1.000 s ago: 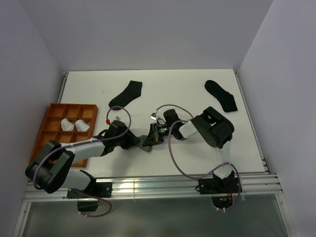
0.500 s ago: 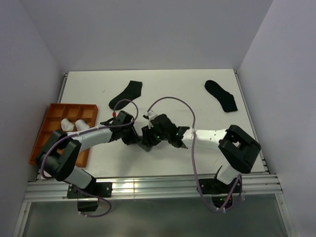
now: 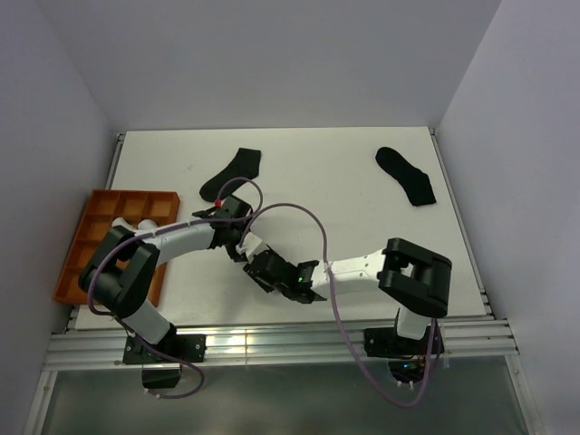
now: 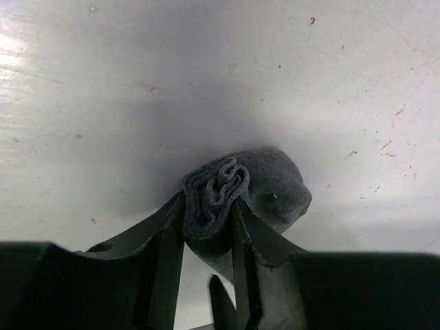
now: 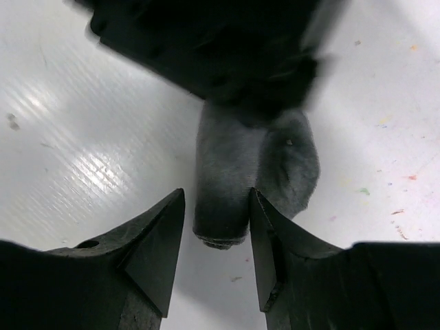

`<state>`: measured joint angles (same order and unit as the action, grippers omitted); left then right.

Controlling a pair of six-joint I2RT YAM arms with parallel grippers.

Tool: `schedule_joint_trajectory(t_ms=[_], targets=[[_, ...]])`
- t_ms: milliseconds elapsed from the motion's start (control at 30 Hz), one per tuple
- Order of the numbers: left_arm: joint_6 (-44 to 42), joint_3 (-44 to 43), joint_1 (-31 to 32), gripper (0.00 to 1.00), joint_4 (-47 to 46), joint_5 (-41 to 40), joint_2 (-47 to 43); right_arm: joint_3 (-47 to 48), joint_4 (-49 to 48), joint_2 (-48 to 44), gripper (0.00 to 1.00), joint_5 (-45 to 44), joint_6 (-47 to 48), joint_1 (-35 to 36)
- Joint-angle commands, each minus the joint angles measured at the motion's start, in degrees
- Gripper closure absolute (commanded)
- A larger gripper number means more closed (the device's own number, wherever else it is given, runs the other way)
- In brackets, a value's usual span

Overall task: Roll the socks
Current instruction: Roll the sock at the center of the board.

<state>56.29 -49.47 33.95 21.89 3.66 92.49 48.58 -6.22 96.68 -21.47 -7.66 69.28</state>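
A grey sock (image 4: 265, 182), rolled into a tight bundle, lies on the white table. My left gripper (image 4: 210, 206) is shut on one end of the roll, whose folded layers bulge out between its fingers. From the opposite side, my right gripper (image 5: 216, 213) stands open astride the other end of the grey sock (image 5: 223, 172); its right finger touches the roll and a gap shows at the left finger. In the top view the left gripper (image 3: 243, 246) and right gripper (image 3: 265, 270) meet near the table's front middle, hiding the roll.
Two black socks lie flat at the back, one (image 3: 231, 174) behind the left arm and one (image 3: 406, 175) at the far right. An orange compartment tray (image 3: 80, 245) sits at the left edge, partly under the left arm. The table's front edge runs just below the grippers.
My right gripper has opened and its arm has swung low along the table's front, now facing the roll from the near side. The left gripper keeps its hold while its arm has shifted a little.
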Motion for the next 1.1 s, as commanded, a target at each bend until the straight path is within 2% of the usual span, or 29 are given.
schedule_joint_trajectory(t_ms=[0, 200, 300, 333, 433, 467, 533, 567, 767, 933, 1067], targets=[[-3.3, -0.2, 0.1, 0.65, 4.7, -2.3, 3.7, 2.8, -0.5, 2.8, 0.51, -8.3, 3.3, 3.1], [-5.0, -2.4, 0.1, 0.65, 5.7, -1.4, 6.2, 5.7, 0.4, 9.3, 0.57, -16.6, 5.8, 6.5], [-5.3, -2.7, 0.1, 0.64, 5.8, -0.9, 6.0, 6.1, 1.1, 11.4, 0.70, -17.9, 4.9, 7.2], [-5.1, -2.6, 0.1, 0.61, 5.1, -0.5, 4.7, 4.4, 0.3, 9.9, 0.84, -15.0, 4.0, 7.1], [-4.5, -2.1, 0.1, 0.55, 4.0, -0.3, 3.0, 2.7, -0.5, 6.9, 0.92, -11.9, 2.7, 6.3], [-3.9, -1.9, -0.1, 0.50, 3.3, -0.1, 2.3, 2.1, -1.1, 4.8, 0.94, -7.7, 2.1, 5.7], [-3.2, -0.7, -0.7, 0.47, 1.3, 0.5, -0.3, -0.2, -1.7, 2.6, 0.97, -2.0, -0.2, 3.1], [-2.3, 0.2, -1.1, 0.44, 0.8, 1.1, -1.2, -1.0, -2.7, 0.5, 0.99, 4.4, -0.8, 1.9], [1.6, 4.8, -4.1, 0.31, -3.6, 0.3, -9.2, -6.6, -7.7, -3.0, 1.00, 26.7, -6.7, -8.8], [4.9, 10.0, -4.6, 0.29, -11.0, 2.0, -17.1, -6.7, -9.2, -1.2, 1.00, 41.7, -9.5, -14.2], [8.3, 15.7, -4.3, 0.28, -17.8, 3.8, -20.2, -6.5, -13.4, 3.5, 1.00, 54.4, -13.2, -20.2]])
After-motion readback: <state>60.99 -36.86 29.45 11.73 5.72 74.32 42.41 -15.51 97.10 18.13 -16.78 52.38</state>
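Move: The grey sock roll is still pinched at its far left end by the left hand, with its middle about 1 cm back, 2 cm right and 1 cm below that hand. From the right hand, poised open over the near end, it lies roughly 2 cm ahead, 2 cm left and 3 cm lower. The left black sock lies some 23 cm ahead and 3 cm left of the left hand; the wooden tray's middle is about 35 cm left and 3 cm ahead of it. The grey roll's near end is taken by the right hand, which sinks about 2 cm around it and pinches while the left still holds the other end. The left then opens, comes off leftward and rises some 4 cm; the right keeps its pinch and swings its fingers counter-clockwise, from pointing mostly forward to mostly left, about 45 degrees, almost on the spot. ##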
